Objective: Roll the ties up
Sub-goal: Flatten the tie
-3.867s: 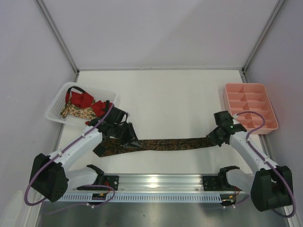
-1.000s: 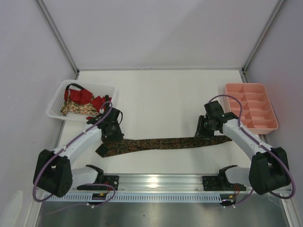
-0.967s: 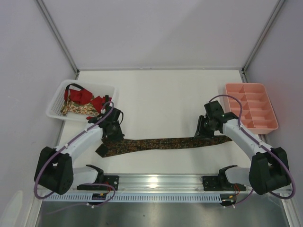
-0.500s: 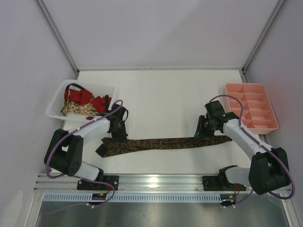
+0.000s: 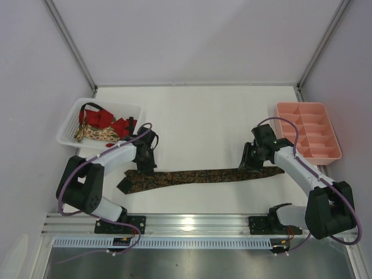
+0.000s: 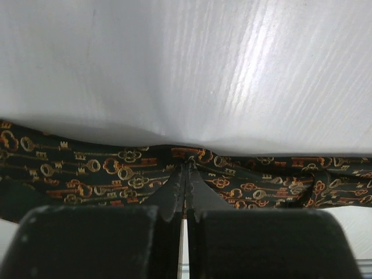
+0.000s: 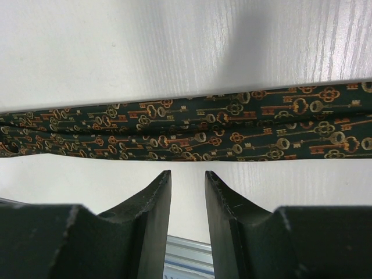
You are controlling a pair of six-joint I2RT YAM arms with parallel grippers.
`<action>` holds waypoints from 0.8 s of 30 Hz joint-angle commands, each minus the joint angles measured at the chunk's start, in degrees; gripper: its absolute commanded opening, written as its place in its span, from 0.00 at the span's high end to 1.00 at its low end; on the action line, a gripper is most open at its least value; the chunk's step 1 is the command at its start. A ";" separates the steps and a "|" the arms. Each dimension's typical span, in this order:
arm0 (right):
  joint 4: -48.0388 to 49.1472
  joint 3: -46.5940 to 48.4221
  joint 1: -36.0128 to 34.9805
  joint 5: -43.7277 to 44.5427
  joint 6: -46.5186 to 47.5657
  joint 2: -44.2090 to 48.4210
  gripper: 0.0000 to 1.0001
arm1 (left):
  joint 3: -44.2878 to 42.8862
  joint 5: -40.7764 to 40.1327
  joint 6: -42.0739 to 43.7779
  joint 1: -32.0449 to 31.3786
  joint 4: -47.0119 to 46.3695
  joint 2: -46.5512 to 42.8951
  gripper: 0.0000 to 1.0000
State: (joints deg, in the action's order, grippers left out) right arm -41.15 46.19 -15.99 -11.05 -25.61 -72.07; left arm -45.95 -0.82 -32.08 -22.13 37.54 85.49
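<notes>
A dark brown tie (image 5: 197, 175) patterned with gold and red keys lies stretched left to right across the white table, its wide pointed end at the left. My left gripper (image 5: 146, 165) is down on it near that wide end. In the left wrist view the fingertips (image 6: 186, 168) are shut together on the tie (image 6: 87, 171), whose cloth puckers toward them. My right gripper (image 5: 249, 164) is at the narrow end. In the right wrist view it stands open (image 7: 187, 174) just short of the tie's (image 7: 192, 133) near edge, with only bare table between the fingers.
A white mesh basket (image 5: 67, 131) at the back left holds a red tie (image 5: 99, 119) and a beige floral tie (image 5: 99, 135). A pink compartment tray (image 5: 278, 125) sits at the right edge. Grey walls enclose the table, and a metal rail (image 5: 192, 224) runs along the front.
The left gripper has closed onto the tie near its wide end, and the left arm's base and elbow have swung round. The right arm has shifted and its gripper has opened, while the tie has stayed put.
</notes>
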 commanded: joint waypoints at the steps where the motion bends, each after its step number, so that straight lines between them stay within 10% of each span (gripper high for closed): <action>1: 1.42 0.12 0.26 -0.64 0.65 0.27 0.64 | -4.84 -5.06 -1.49 -0.98 5.77 -0.85 1.00; 24: 1.07 -0.23 -0.36 -1.08 0.29 0.09 0.64 | -1.77 -8.41 -14.16 -3.53 15.20 -2.70 1.00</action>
State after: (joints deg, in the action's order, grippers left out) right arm -40.69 45.76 -16.03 -11.51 -25.63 -72.10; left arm -47.72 -8.19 -44.77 -25.39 53.56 82.41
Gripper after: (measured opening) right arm 0.359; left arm 0.009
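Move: The left fingers are already shut on a fold at the tie's far edge. The middle of its wide end lies about 3 cm back and 4 cm left, 1 cm below, with the dark flap some 9 cm left and 4 back. The white basket stands roughly 16 cm ahead and 20 left. From the waiting right hand, that wide end's middle is about 35 cm left, 3 back and 7 below. Keeping its pinch on the tie's upper layer, the left hand lifts the cloth about 3.5 cm nearly straight up, then draws it back some 4.5 cm towards the base and about 2 cm left across the wide end, sinking about 2 cm on the way. The wrist rolls its left side up and turns counter-clockwise, each about 10 degrees. ##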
